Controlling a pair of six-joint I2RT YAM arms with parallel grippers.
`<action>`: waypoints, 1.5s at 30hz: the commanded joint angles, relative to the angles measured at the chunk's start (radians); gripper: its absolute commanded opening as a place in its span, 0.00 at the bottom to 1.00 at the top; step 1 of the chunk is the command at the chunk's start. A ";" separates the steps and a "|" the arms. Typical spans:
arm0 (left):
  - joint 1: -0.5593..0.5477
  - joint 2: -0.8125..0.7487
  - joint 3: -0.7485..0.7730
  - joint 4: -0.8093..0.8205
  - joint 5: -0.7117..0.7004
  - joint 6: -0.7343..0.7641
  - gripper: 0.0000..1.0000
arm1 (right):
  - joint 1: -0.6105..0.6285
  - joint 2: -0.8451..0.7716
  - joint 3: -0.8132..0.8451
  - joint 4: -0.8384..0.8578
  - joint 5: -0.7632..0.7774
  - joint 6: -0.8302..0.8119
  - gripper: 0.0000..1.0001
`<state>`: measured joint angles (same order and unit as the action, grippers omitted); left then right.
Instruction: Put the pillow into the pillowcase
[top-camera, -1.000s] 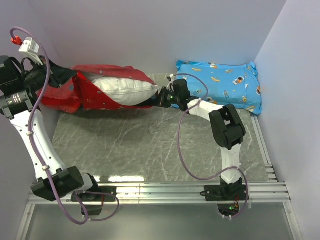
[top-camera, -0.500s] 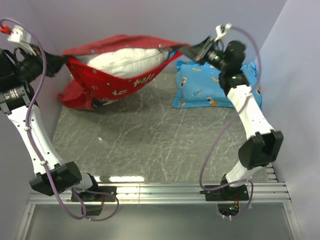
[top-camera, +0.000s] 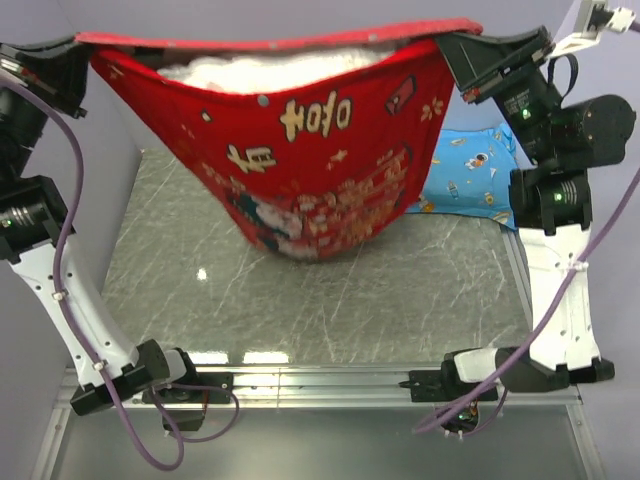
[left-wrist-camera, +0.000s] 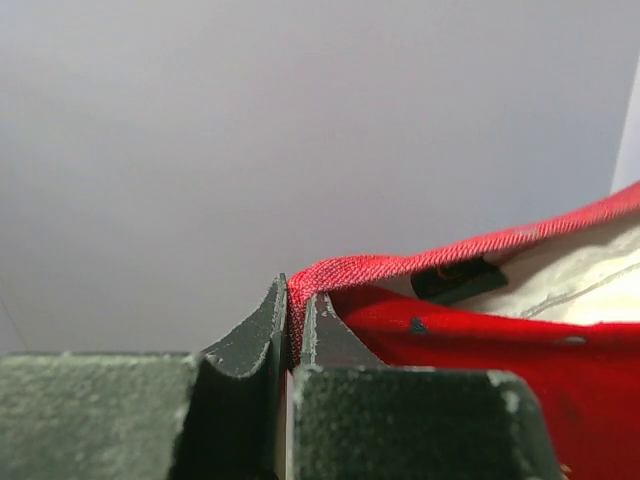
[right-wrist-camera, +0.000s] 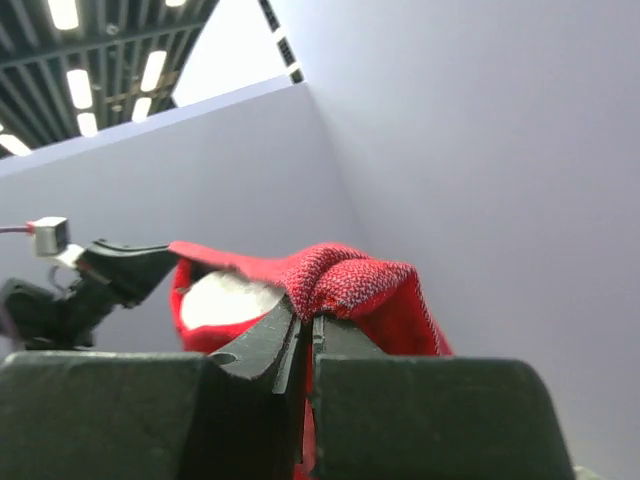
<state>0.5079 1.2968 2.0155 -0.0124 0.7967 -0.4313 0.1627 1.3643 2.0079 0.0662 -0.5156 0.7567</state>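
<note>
The red pillowcase (top-camera: 320, 170) hangs like a sack high above the table, its cartoon-print face toward the camera and its mouth stretched wide at the top. The white pillow (top-camera: 270, 62) lies inside, showing only along the open mouth. My left gripper (top-camera: 85, 52) is shut on the left corner of the mouth; in the left wrist view the red hem (left-wrist-camera: 400, 268) is pinched between the jaws of the gripper (left-wrist-camera: 293, 305), with the pillow (left-wrist-camera: 590, 285) beyond. My right gripper (top-camera: 452, 45) is shut on the right corner; bunched red fabric (right-wrist-camera: 350, 280) sits in this gripper (right-wrist-camera: 308, 322), with the pillow (right-wrist-camera: 225, 300) behind.
A blue cartoon-print pillow (top-camera: 475, 175) lies at the back right of the marble table (top-camera: 300, 310), partly hidden behind the hanging case. Grey walls close in the left, back and right sides. A metal rail (top-camera: 330, 378) runs along the near edge by the arm bases.
Both arms rose and spread apart, lifting the pillowcase off the table into a hanging sack. The right gripper closed on its corner. The pillow sank deeper inside.
</note>
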 joint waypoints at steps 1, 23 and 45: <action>0.004 -0.007 -0.014 -0.032 -0.105 0.063 0.00 | -0.055 -0.017 -0.103 -0.006 0.106 -0.117 0.00; 0.121 0.111 0.101 0.030 -0.197 -0.052 0.00 | -0.109 0.050 -0.037 0.041 0.097 -0.161 0.00; 0.080 0.158 0.334 0.025 -0.185 -0.260 0.00 | -0.047 0.200 0.503 -0.046 0.087 -0.206 0.00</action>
<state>0.4267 1.3720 1.9907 -0.1131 0.7261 -0.5198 0.1963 1.4967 1.9602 -0.0731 -0.5236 0.5129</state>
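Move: I already hold one corner of the pillowcase mouth in each hand, high over the table, with the white pillow hanging inside. The pillow's middle is about 28 cm to the right of my left hand and 22 cm to the left of my right, roughly level with both fore and aft and some 22 cm below. From my right hand the blue pillow on the table is about 22 cm ahead, 11 cm right and 62 cm down. I shake the bag by its mouth, both grips staying shut. My left hand eases back and up, then out to the left, while my right bobs forward, back and forward again. Then both jerk down together, about 12 cm, and start back up, moving forward and tipping their fingers slightly down. ##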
